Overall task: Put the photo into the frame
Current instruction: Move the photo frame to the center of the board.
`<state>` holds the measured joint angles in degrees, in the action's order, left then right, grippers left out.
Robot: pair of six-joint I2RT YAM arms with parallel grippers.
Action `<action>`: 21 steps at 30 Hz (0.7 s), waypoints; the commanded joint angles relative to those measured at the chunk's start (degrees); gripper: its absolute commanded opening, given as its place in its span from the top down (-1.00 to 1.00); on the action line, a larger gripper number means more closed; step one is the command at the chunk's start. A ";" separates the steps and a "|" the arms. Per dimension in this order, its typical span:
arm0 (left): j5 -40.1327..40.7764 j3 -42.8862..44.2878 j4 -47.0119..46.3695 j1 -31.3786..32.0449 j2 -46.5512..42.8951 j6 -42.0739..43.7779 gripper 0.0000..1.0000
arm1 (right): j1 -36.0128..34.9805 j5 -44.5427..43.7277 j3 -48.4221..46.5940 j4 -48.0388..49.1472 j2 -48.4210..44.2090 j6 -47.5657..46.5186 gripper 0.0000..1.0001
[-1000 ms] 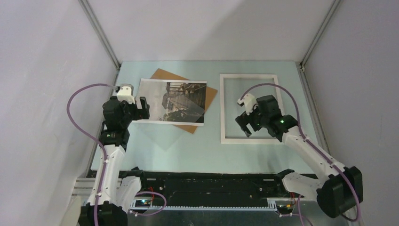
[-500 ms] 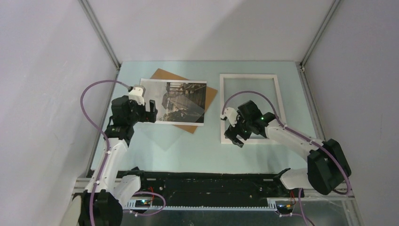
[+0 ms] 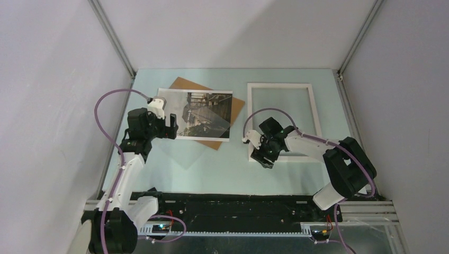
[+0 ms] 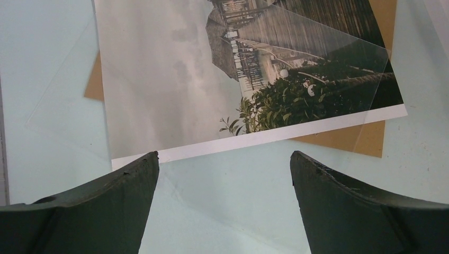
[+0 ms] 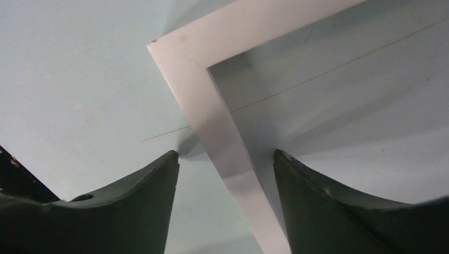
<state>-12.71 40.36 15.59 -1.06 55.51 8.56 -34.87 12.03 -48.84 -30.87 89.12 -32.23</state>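
Observation:
The photo (image 3: pixel 195 114) lies flat at the back left, on top of a brown backing board (image 3: pixel 237 106). My left gripper (image 3: pixel 170 127) hovers at the photo's left end. In the left wrist view it (image 4: pixel 224 159) is open just short of the photo's (image 4: pixel 174 79) white border, holding nothing. The white frame (image 3: pixel 279 85) lies flat at the back right. My right gripper (image 3: pixel 260 157) is low at its near left corner. In the right wrist view the open jaws (image 5: pixel 226 154) straddle a rail of the frame (image 5: pixel 212 100), with a gap on each side.
A clear sheet (image 4: pixel 328 58) lies across one corner of the photo and out onto the pale blue table (image 3: pixel 212 174). Grey walls (image 3: pixel 53 106) close in left, right and behind. The black base rail (image 3: pixel 227 209) runs along the near edge.
My right arm swung left and down from over the frame's middle to its near left corner, and its jaws narrowed. My left gripper shifted right, closer to the photo's edge.

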 commanded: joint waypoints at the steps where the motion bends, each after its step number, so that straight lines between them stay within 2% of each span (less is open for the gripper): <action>1: -0.89 1.27 -0.85 0.53 -0.89 2.16 -0.97 | 1.42 -0.98 -1.79 -0.44 1.75 -2.19 -0.23; 7: -1.02 1.45 -0.89 0.54 -0.24 2.74 -0.97 | 6.19 0.04 -1.74 -3.44 0.52 -3.00 0.32; 13: -0.84 1.57 -0.90 0.58 0.41 2.91 -0.97 | 10.51 -0.12 -1.79 -4.52 -0.30 -3.26 0.71; 21: -1.18 2.84 -0.88 0.54 1.75 1.60 -0.97 | 12.43 -3.94 -3.50 -1.86 4.14 -0.31 0.88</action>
<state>-12.71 40.36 15.59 -1.02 56.49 10.07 -23.57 12.97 -49.56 -32.84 89.93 -35.83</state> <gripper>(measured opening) 0.984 0.378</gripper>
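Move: The right hand, fingers partly closed, already straddles the photo frame's near rail, centred over it and about 1 cm above. The frame's near-left corner is 7 cm to the left and 1 cm nearer the base; the photo's middle lies roughly 19 cm ahead and 30 cm left of this hand. From the idle left hand, that rail spot is about 40 cm right, 9 cm back and 15 cm down. The right fingers close on the near rail, dragging it right about 5 cm and slightly forward while turning clockwise. ##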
